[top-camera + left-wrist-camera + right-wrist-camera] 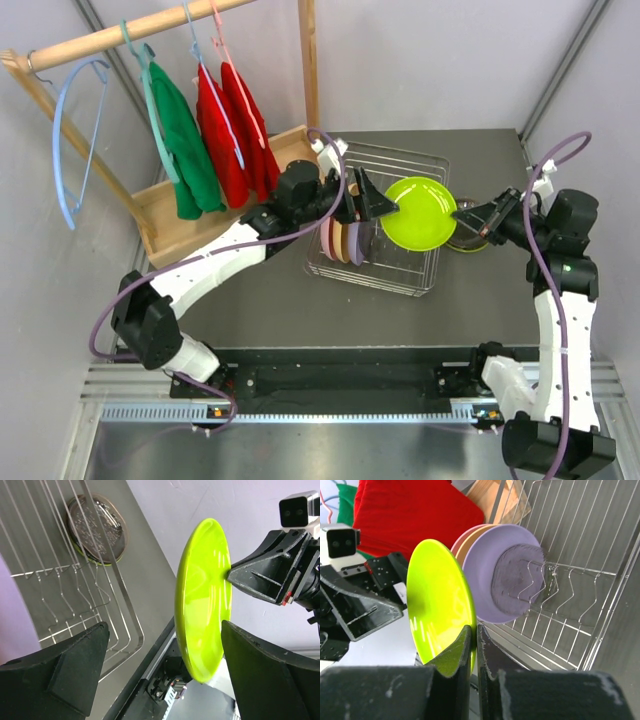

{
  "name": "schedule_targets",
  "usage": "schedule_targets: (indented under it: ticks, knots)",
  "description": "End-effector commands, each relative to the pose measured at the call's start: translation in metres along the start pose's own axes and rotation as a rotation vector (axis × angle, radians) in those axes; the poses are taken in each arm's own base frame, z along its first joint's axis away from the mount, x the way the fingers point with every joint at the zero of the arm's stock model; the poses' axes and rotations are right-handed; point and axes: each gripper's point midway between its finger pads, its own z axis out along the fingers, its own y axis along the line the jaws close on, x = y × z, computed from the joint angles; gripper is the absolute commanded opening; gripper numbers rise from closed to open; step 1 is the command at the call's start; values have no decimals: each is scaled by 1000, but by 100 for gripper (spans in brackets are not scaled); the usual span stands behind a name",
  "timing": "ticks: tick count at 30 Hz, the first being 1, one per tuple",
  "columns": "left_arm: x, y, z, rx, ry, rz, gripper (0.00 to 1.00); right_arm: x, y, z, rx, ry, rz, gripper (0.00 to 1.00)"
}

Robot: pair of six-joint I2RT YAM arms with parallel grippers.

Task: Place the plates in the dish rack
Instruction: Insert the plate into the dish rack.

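A lime green plate (418,212) is held roughly flat over the silver wire dish rack (380,283). My right gripper (462,215) is shut on the plate's right rim; the right wrist view shows the rim pinched between its fingers (474,635). My left gripper (392,208) is open at the opposite edge. In the left wrist view the lime plate (202,600) is between the left gripper's (165,650) spread fingers, close to the right finger (270,675). Pink (462,536), orange-tan (466,547) and lavender (487,575) plates stand on edge in the rack (580,575).
A clear plate (97,527) lies flat on the table just beyond the rack's right side (116,580), below my right gripper, with something green-edged under it. A wooden clothes stand (160,215) with green and red garments (225,125) on hangers stands at the back left.
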Motion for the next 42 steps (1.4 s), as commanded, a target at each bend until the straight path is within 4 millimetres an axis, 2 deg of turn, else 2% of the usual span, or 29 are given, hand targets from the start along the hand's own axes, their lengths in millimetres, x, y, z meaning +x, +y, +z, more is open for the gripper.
schedule_targets:
  ticks: [1, 9, 10, 17, 20, 21, 23, 24, 27, 29, 33, 38, 39, 41, 42]
  knots:
    - [-13, -35, 8, 127, -45, 30, 93, 0, 20, -3, -82, -3, -45, 0]
    - [-7, -38, 10, 139, -36, 5, 55, 2, 14, 2, -85, 16, -37, 0]
    - [-6, -39, 8, 141, -36, 5, 44, 3, 13, 3, -84, 19, -35, 0]
    - [-7, -43, 5, 145, -35, 4, 3, 7, 5, 7, -79, 34, -31, 0]
    - [-9, -42, 4, 121, -43, 15, 0, 9, 1, 8, -65, 35, -34, 11]
    - [-9, -41, 3, 106, -39, 17, 0, 10, -3, 8, -47, 36, -27, 22]
    - [-11, -37, 3, 68, -52, 41, 0, 9, -7, 7, -19, 33, -50, 37]
    - [-11, -36, 1, 39, -46, 47, 0, 10, -12, 4, 25, 35, -44, 51]
    - [-18, -30, 0, -40, -71, 92, 0, 6, -25, -2, 129, 13, -76, 65]
    - [-12, -21, -3, -107, -46, 121, 0, 2, -34, -6, 193, -15, -97, 69]
    - [-17, -3, -8, -269, -83, 198, 0, -4, -43, -12, 268, -49, -112, 77]
    - [-13, 18, -13, -435, -78, 259, 0, -9, -57, -17, 361, -62, -113, 80]
    - [-14, 14, -13, -443, -82, 272, 0, -10, -58, -18, 370, -64, -111, 81]
    - [-14, 22, -14, -506, -82, 305, 0, -10, -63, -19, 394, -62, -106, 82]
    - [-16, 16, -13, -507, -87, 326, 0, -10, -65, -20, 400, -64, -109, 84]
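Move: The green plate's middle lies about 6 cm right and 1 cm back of the open left fingers, at their height; its near rim is already between them. The purple plate stands 4 cm ahead, 5 cm left and 14 cm below them. From the right hand, still pinching the opposite rim, the green plate's middle is 8 cm left, level; the dark bowl sits 9 cm ahead, 9 cm right and 23 cm below. Left pinches the green plate's rim, then draws it left and down; right releases, withdrawing about 6 cm down-right. ##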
